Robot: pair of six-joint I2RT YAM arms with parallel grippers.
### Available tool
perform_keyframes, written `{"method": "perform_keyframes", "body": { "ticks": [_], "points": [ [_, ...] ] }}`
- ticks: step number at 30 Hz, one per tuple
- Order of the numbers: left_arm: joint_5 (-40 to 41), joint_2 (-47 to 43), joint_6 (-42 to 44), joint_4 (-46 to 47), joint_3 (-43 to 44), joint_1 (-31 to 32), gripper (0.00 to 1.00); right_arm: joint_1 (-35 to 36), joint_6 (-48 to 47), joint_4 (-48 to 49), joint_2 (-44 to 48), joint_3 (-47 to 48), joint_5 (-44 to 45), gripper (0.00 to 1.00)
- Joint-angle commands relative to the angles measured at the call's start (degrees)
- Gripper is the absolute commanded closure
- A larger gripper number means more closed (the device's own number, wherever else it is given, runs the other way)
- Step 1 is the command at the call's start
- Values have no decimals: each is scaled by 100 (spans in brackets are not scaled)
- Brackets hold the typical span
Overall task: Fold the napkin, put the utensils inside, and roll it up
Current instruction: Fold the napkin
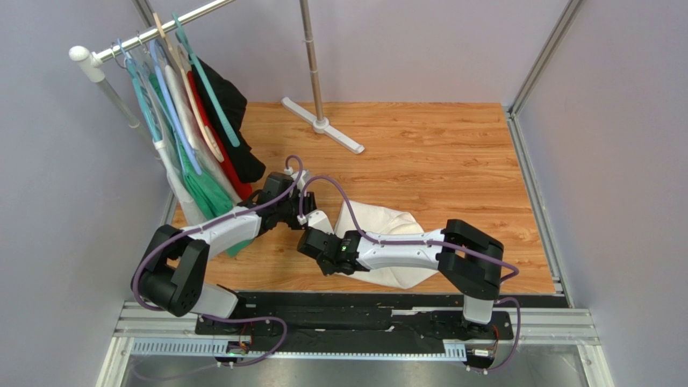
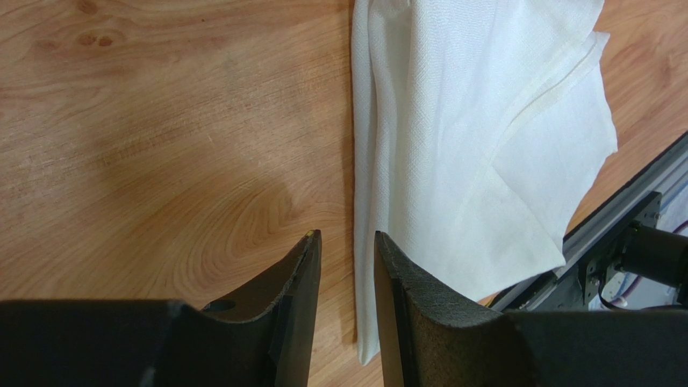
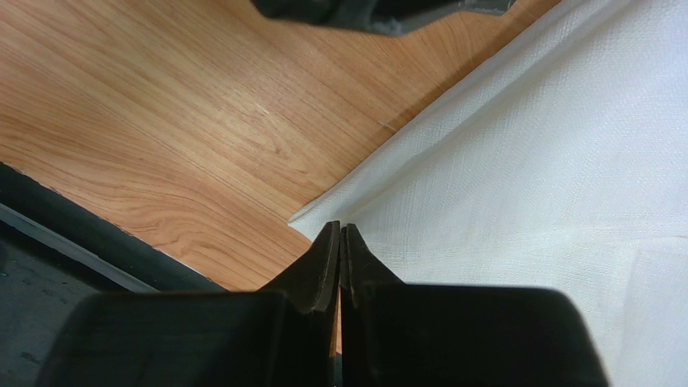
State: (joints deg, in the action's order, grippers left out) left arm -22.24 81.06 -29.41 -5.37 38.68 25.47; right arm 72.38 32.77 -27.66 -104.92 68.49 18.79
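The white napkin (image 1: 388, 230) lies crumpled on the wooden table, partly under my right arm. In the left wrist view the napkin (image 2: 468, 121) hangs in loose folds, and its long edge runs down between the fingers. My left gripper (image 2: 347, 235) is open, its jaws standing either side of that edge without closing on it; from above the left gripper (image 1: 311, 216) sits at the cloth's left end. My right gripper (image 3: 340, 227) is shut, with its tips pinched on the near corner of the napkin (image 3: 525, 161); from above the right gripper (image 1: 313, 243) is just in front of the left one. The utensils are out of view.
A clothes rail with several hung garments (image 1: 194, 121) stands at the back left. Its stand foot (image 1: 323, 125) rests on the table behind. The black rail (image 1: 363, 302) runs along the table's near edge, close to the napkin (image 2: 614, 234) and the right gripper (image 3: 73, 234).
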Motion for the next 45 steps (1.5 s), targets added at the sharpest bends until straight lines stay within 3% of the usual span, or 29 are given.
{"method": "perform_keyframes", "body": {
  "ticks": [1,9,11,15,16,20,24,30,38,45],
  "points": [
    [-79,-152,93,44,8,-7,60,74,1,-2,-37,393,37,99],
    [-123,-134,84,71,-9,-7,60,127,71,-248,6,526,107,98],
    [-228,-134,102,115,-27,-7,58,136,193,-231,182,297,151,91],
    [-369,-134,172,176,-18,281,38,101,457,-249,875,-212,476,73],
    [-360,-125,172,185,-18,352,35,75,510,-266,1217,-318,520,65],
    [-299,-108,-73,422,-237,432,30,-66,783,-450,2194,-924,723,50],
    [-325,-300,-407,949,-405,441,27,-757,932,-469,3020,-1792,505,42],
    [-9,-634,-408,923,-265,467,27,-2101,1125,-205,4065,-2734,-23,37],
    [0,-48,-118,958,972,845,26,-3238,1644,76,4736,-3841,-507,30],
    [-438,1719,207,1196,2555,986,25,-3748,1776,620,4709,-4299,-850,29]
  ]
}}
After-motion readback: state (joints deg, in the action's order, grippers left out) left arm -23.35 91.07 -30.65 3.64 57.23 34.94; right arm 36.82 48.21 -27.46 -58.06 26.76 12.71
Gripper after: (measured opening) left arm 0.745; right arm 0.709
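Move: The napkin's near-left corner is at the right hand's nearly shut fingertips; its middle lies about 16 cm right and 8 cm ahead, and its right corner some 32 cm right, level with that hand. From the left hand the napkin's middle is roughly 18 cm right, 6 cm back and 3 cm below, its far-left corner about 6 cm right and 7 cm ahead. The rack's foot is 10 cm right of that hand and 22 cm ahead. The napkin's near-left corner is eased up and left by barely 2 cm in the right fingers, then let go as they open wide; that hand arcs up and over the napkin, about 25 cm right, turning some 45 degrees clockwise and sinking over its right part. The left hand, opening wider, draws back 3 cm along the left edge, then rises and sweeps forward and right towards the far edge. ##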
